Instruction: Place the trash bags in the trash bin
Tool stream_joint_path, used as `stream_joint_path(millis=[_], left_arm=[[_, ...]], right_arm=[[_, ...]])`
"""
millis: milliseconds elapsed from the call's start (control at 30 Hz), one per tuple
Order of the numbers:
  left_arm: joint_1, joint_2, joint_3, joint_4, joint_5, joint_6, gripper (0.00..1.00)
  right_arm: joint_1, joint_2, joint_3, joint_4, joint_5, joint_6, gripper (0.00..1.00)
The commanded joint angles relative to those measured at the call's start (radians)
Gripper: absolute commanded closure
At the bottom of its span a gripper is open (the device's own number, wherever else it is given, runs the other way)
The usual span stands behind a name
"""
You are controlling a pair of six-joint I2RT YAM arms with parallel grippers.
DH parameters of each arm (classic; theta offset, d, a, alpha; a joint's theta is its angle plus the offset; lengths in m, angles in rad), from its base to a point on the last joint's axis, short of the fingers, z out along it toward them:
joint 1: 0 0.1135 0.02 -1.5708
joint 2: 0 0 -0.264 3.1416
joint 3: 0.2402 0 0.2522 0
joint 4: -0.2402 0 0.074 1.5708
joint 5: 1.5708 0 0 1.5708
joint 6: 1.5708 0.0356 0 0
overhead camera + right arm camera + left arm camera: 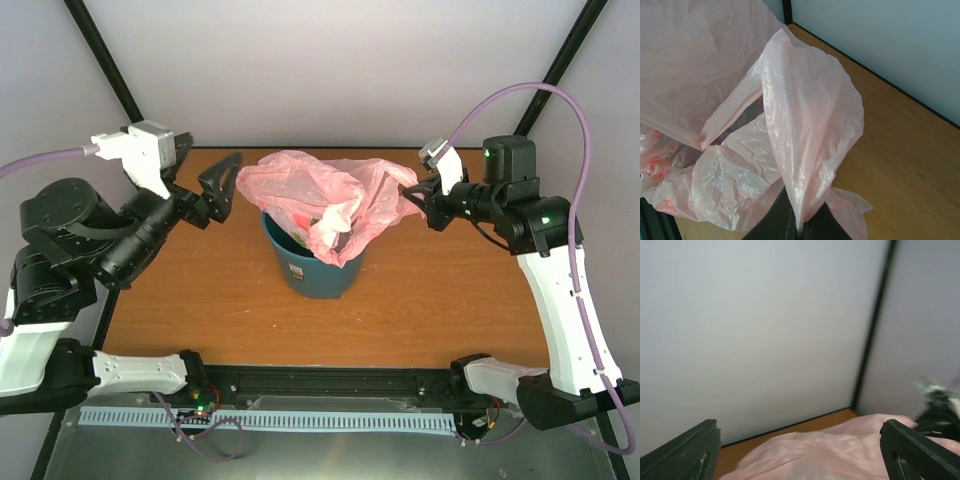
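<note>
The pink trash bag (320,195) is draped over the mouth of the teal trash bin (315,272), which stands at the middle of the table. Part of the bag hangs down into the bin. My right gripper (412,192) is shut on the bag's right edge and holds it up. In the right wrist view the film (805,125) rises from between the closed fingers of that gripper (800,231). My left gripper (226,188) stands open just left of the bag's left edge. In the left wrist view its fingers (920,452) are spread wide, with the bag (830,452) lying beyond them.
The wooden table (200,300) ends at a grey back wall (330,70). Black frame posts (105,60) rise at both back corners, and one post (872,335) shows in the left wrist view. Both arm bases sit along the near rail (320,385).
</note>
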Motion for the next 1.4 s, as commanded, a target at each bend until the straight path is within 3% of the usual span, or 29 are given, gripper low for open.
stream_joint_path(millis=[0,133,300,467,633,967,1367], left_arm=[[0.015,0.051,-0.022,-0.124,-0.342,-0.073,0.13],[0.130,0.026,-0.095,-0.075,-0.273,-0.075,0.15],[0.422,0.111,-0.190,-0.055,0.068,-0.089,0.20],[0.559,0.126,-0.334,0.063,0.245,-0.121,0.29],[0.567,0.118,-0.409,0.079,0.323,-0.144,0.37],[0.549,0.186,-0.498,0.215,0.701,-0.154,0.57],[0.480,0.318,-0.504,0.234,0.690,-0.163,0.61]], right_arm=[[-0.007,0.006,0.040,0.019,-0.027,0.025,0.97],[-0.007,0.007,0.046,0.014,-0.030,0.025,0.97],[-0.007,-0.003,0.044,0.012,-0.041,0.024,0.97],[-0.009,-0.021,0.045,0.008,-0.052,0.024,0.97],[-0.008,-0.030,0.064,-0.004,-0.073,0.024,0.97],[-0.008,-0.014,0.071,-0.002,-0.100,0.027,0.97],[-0.008,0.006,0.054,0.015,-0.200,0.013,0.97]])
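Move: The trash bag hangs over the trash bin, pinched in the right hand; its middle is about 11 cm ahead of the empty left hand, 14 cm to its right and 27 cm below. From the right hand, the bag's middle is roughly 12 cm left, 2 cm ahead and 8 cm lower. The bin stands under the bag, its middle some 12 cm ahead of the left hand, 12 cm right and 44 cm down. Left hand sinks about 26 cm, forward then right towards the bag, fingers half closing; right keeps its pinch. ##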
